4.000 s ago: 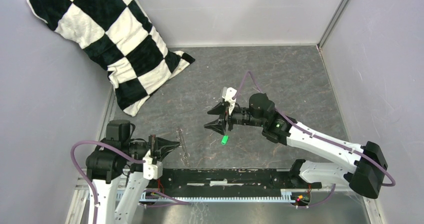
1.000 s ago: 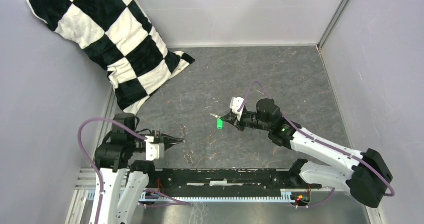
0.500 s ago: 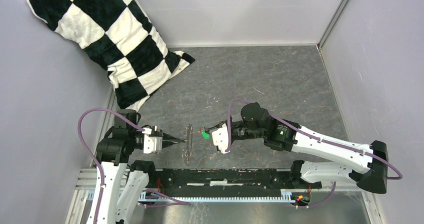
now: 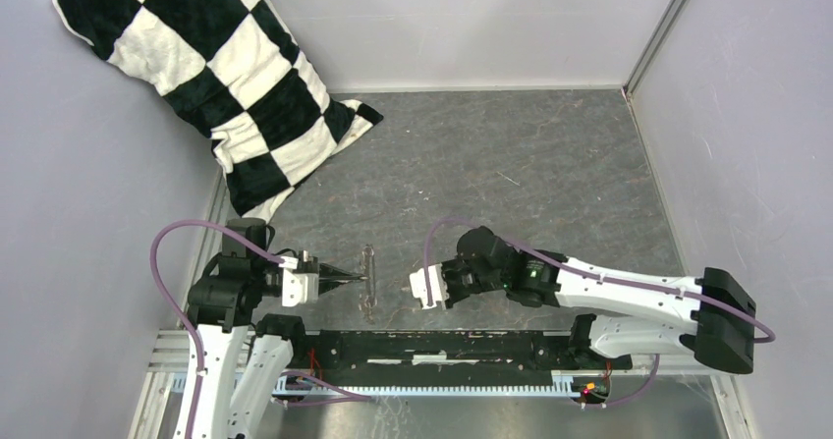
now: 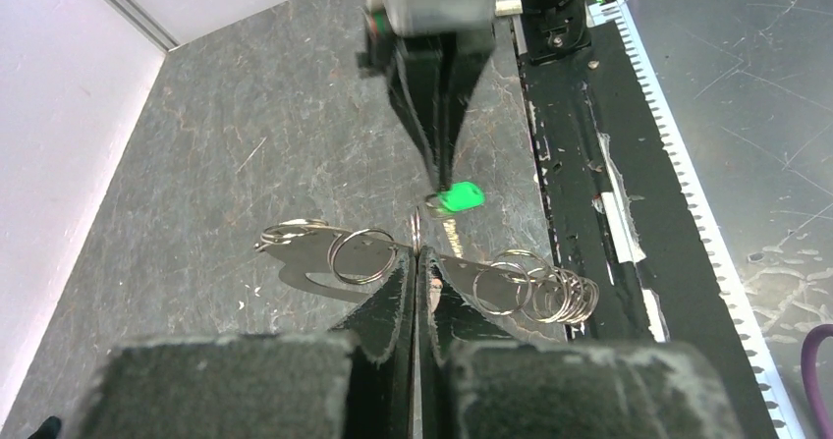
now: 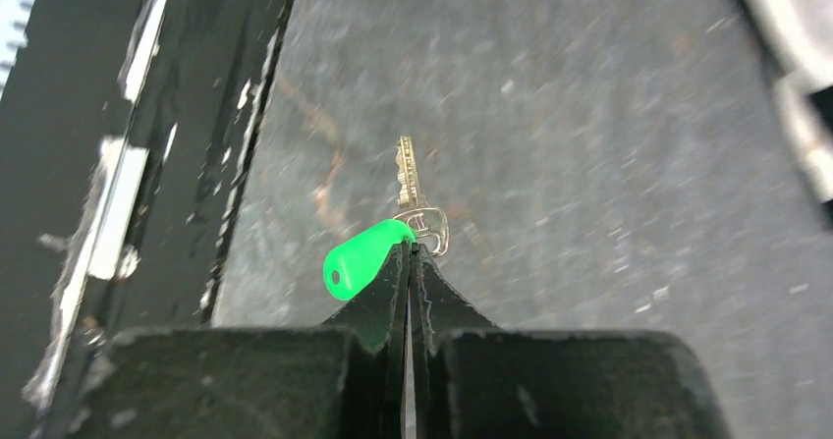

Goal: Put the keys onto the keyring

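Note:
My left gripper [image 5: 417,254] is shut on the keyring [image 5: 416,231], a thin silvery loop held on edge well above the floor, with small rings [image 5: 360,255] strung along it. In the top view the keyring [image 4: 368,282] shows as a thin line at the left gripper's [image 4: 361,279] tip. My right gripper [image 6: 411,249] is shut on the keys [image 6: 411,189], pinching them where the bright green tag [image 6: 359,257] joins the metal. In the left wrist view the right gripper [image 5: 444,186] points down at the loop, and the green tag [image 5: 460,198] hangs just beyond it.
A black-and-white checked pillow [image 4: 211,76] leans in the far left corner. A black rail with a toothed strip [image 4: 442,351] runs along the near edge, right below both grippers. Grey walls close in the left, far and right sides.
The right arm has carried the keys left and toward the near edge, up to the keyring. From above its wrist now hides the green tag. The left gripper holds the loop steady.

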Controlling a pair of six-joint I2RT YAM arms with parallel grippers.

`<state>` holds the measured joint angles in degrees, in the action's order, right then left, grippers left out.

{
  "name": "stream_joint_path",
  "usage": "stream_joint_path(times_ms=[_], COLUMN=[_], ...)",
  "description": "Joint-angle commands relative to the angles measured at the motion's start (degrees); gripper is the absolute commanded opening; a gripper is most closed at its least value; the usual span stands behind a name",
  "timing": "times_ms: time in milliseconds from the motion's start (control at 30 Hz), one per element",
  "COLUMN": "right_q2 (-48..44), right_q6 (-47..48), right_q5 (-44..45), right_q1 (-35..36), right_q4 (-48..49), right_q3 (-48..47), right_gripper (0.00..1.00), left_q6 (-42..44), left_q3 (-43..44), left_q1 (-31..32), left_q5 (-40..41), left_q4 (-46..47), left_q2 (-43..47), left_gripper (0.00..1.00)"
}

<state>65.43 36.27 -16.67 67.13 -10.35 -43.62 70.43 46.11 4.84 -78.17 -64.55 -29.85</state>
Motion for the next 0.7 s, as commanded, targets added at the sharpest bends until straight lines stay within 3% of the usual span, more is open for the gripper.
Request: stream_joint_path(times_ms=[0,167,333,433,667], right_q2=[0.5,-0.3,1.2,4.2,1.5], right_q6=[-8.1,-9.2,-6.3,-7.8,-10.3], right_q5=[0.7,0.2,1.5,0.1,1.3], right_q1=[-0.2,-0.5,-1.6,-3.9,-6.3], right_q4=[6.1,18.1,22.1,22.8,24.8], right_q3=[6.9,19.2,21.0,20.5,21.6], right_gripper=[0.0,0.01,0.05,0.26,0.4], left_q6=[-1.0,-1.1,-1.5,-1.6,-2.1], left_q3=[1.4,2.4,2.7,2.8,2.4], left_q1=[0.0,0.0,0.0,0.0,-0.1], left_q5=[-0.8,-0.4,-0.2,-0.1,0.3], left_q4=[1.1,1.0,1.1,0.9,1.0], left_q2=[-0.2,-1.1,-0.7,-0.7,0.0], left_gripper=[0.02,0.02,0.02,0.02,0.02])
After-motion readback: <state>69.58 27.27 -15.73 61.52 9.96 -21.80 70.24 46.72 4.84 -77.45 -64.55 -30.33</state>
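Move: From my right hand, which holds the green tag with its key, the bare table spot for them lies about 13 cm below, 5 cm to the right and 2 cm back. The black rail's edge is some 6 cm straight back and 13 cm down. The ringed metal plate in my left hand is about 8 cm left, level fore and aft, and some 6 cm up. From my left hand that spot is roughly 15 cm right, 4 cm back, 21 cm down. I lower my right hand quickly, about 12 cm, away from the metal plate and some 5 cm to the right, easing slightly back as the wrist tilts. Down at the table I open the fingers to over a third and let go of the green tag and key, then slide about 3 cm forward, staying low. My left hand keeps the ringed plate pinched and still. ##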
